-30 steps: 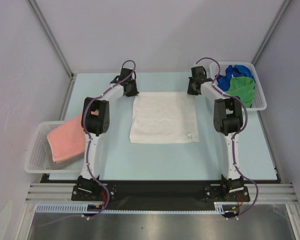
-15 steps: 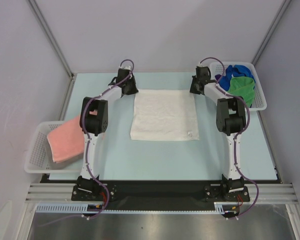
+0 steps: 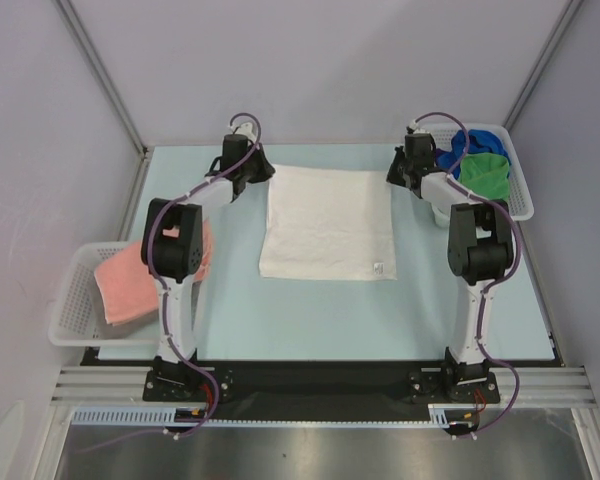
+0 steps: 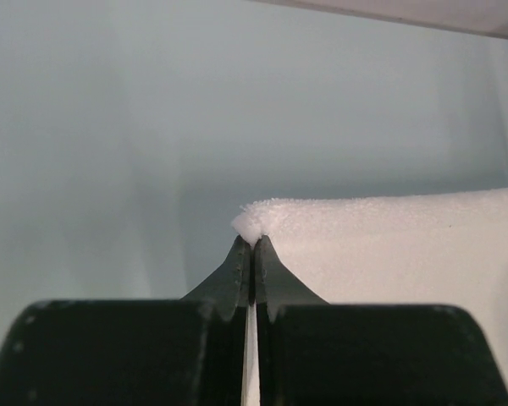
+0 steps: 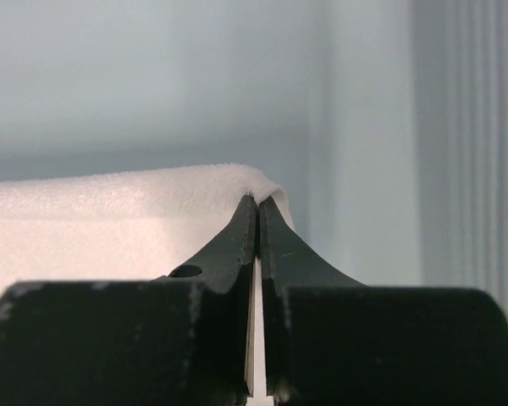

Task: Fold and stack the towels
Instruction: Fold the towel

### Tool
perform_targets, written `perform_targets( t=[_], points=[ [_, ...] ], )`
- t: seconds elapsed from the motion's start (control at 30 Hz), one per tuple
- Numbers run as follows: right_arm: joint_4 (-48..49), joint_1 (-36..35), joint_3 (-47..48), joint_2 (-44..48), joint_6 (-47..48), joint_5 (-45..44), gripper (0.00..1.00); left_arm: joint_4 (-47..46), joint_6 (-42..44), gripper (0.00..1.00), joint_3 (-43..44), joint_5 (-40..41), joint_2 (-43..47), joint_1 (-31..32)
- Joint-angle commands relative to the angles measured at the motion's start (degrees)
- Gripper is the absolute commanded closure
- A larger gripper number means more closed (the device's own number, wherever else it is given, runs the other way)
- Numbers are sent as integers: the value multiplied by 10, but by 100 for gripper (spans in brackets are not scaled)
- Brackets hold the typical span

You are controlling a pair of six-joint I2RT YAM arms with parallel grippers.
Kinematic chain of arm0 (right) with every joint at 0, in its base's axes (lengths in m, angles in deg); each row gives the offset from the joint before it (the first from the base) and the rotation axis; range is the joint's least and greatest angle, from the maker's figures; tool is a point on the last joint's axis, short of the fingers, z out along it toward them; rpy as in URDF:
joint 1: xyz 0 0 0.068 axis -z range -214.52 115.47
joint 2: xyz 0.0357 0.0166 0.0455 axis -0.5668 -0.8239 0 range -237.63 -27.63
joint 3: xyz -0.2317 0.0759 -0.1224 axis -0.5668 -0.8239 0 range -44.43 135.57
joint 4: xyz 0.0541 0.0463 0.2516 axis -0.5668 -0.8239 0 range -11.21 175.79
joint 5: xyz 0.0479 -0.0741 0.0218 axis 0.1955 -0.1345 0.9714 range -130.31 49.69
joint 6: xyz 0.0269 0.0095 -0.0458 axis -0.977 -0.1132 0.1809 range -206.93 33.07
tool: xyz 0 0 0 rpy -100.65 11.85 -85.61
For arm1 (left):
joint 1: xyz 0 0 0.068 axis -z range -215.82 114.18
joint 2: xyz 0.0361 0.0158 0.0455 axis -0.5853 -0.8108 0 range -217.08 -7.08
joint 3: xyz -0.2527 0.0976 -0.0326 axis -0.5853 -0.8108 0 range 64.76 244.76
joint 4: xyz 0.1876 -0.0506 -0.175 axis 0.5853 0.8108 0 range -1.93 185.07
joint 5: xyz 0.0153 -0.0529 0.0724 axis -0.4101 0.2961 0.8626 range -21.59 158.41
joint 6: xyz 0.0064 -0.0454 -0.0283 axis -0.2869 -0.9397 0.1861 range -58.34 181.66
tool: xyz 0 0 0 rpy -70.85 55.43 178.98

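A white towel (image 3: 329,224) with a small tag at its near right corner lies spread on the pale blue table. My left gripper (image 3: 268,172) is shut on the towel's far left corner (image 4: 252,222). My right gripper (image 3: 392,172) is shut on its far right corner (image 5: 262,182). Both wrist views show the terry cloth pinched between the fingertips. A salmon pink towel (image 3: 135,277) lies folded in the left basket (image 3: 72,300). Blue (image 3: 472,143) and green (image 3: 485,175) towels lie bunched in the right basket (image 3: 520,195).
The table's far edge and back wall run just beyond both grippers. The left arm's elbow (image 3: 172,240) hangs over the pink towel and the left basket's inner side. The right arm's elbow (image 3: 478,245) stands near the right basket.
Both grippers have moved up with the towel's far corners, lifting the white towel's far edge. Both elbows have swung outward.
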Motion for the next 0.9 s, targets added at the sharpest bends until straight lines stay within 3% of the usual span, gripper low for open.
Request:
perform_targets(
  t=[0.0, 0.57, 0.77, 0.87],
  points=[
    [50, 8, -41, 60, -20, -2, 100, -55, 3, 100, -29, -8, 57, -9],
    [91, 8, -244, 223, -62, -2, 100, -91, -40, 100, -222, -15, 189, -2],
    [84, 8, -260, 254, -64, -1, 100, -57, -26, 100, -191, -27, 191, -1],
    [91, 9, -260, 262, -62, -2, 100, -83, -15, 100, -198, -30, 201, 0]
  ],
)
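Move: Behind the left hand, about 27 cm nearer the base, 2 cm left and 9 cm lower, lies the white towel's near left corner, with the pink towel in the left basket some 29 cm left and 24 cm back of that hand. From the right hand the near right corner is about 26 cm straight back and 9 cm down; the white tag is 23 cm back and 5 cm left, the green towel about 25 cm right and 5 cm ahead. Drawing straight back together, both shut grippers keep their pinch on the white towel's raised far corners and carry them over its body towards the near edge, the left by about 8 cm at nearly the same height. The right goes some 9 cm back while climbing nearly 4 cm and rolling slightly; both have all but ceased moving back at the end. ##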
